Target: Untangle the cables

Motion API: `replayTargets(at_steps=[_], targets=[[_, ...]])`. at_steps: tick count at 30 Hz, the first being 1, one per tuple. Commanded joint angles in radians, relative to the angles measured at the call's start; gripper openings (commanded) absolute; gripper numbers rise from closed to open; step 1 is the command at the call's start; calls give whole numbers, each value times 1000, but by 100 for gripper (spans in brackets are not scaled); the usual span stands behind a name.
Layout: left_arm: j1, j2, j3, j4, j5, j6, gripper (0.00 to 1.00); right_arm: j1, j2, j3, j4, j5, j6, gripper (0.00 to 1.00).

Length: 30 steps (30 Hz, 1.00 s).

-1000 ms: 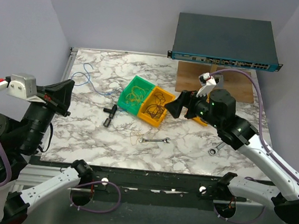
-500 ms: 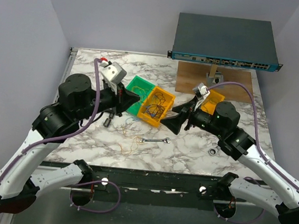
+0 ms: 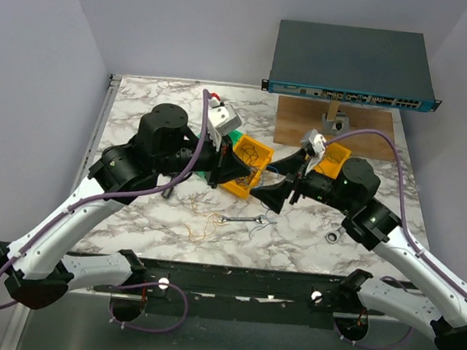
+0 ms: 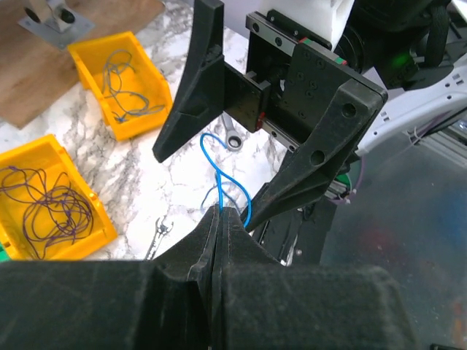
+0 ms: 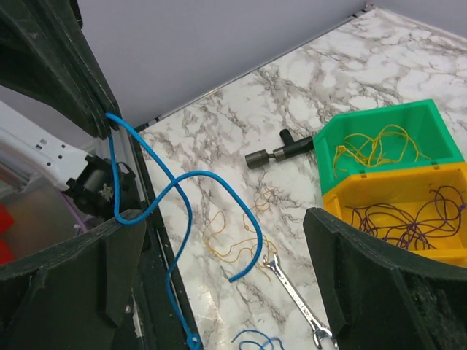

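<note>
My left gripper (image 4: 219, 213) is shut on a thin blue cable (image 4: 218, 173), which loops up from its tips. In the right wrist view the same blue cable (image 5: 182, 175) hangs from the left gripper's tip (image 5: 103, 120) and curls down between my right gripper's fingers. My right gripper (image 5: 226, 270) is open wide and touches nothing. From above, the left gripper (image 3: 232, 172) and the right gripper (image 3: 275, 194) face each other over the middle of the table. A yellow-orange cable (image 5: 241, 233) lies loose on the marble beside the silver wrench (image 5: 299, 299).
A green bin (image 5: 387, 138) holds yellow wires and a yellow bin (image 5: 438, 251) holds dark wires. A second yellow bin (image 3: 332, 160), a black T-shaped tool (image 5: 281, 153), a ring wrench (image 3: 333, 234) and a network switch (image 3: 352, 62) on a wooden block (image 3: 305, 120) stand around.
My left arm swung from the table's left edge to the middle, carrying the blue cable. My right gripper shifted slightly left and lower and still stands wide open.
</note>
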Motion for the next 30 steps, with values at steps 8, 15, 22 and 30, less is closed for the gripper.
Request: replayTargets(at_steps=[8, 15, 22, 30], targets=[[-49, 60, 59, -31, -1, 35, 0, 0, 41, 47, -60, -177, -49, 23], [-48, 1, -10, 27, -181, -9, 34, 1, 5, 19, -64, 18, 43, 1], [-33, -94, -162, 38, -385, -98, 96, 1, 54, 31, -177, 473, 132, 1], [-13, -198, -480, 56, -592, -263, 99, -2, 106, 115, -211, 856, 188, 1]])
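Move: The blue cable is pinched in the left fingertips, and its loop hangs between the right hand's open fingers, about 1 cm left of the right hand point. From the right hand, the right orange box lies some 17 cm ahead, 16 cm right and 28 cm below; the middle orange box about 13 cm ahead, 5 cm left and 29 cm below. The orange cable is level fore-and-aft with the left hand, 9 cm left and 38 cm below it. The blue cable's loop is pinched by the closing right fingers during a small drift back, and only then do the left fingers open fully and let go. The right hand carries the cable some 10 cm forward, also right and down towards the right orange box, swinging about 40 degrees clockwise; the emptied left hand withdraws down and left, slightly forward, turning counter-clockwise. ##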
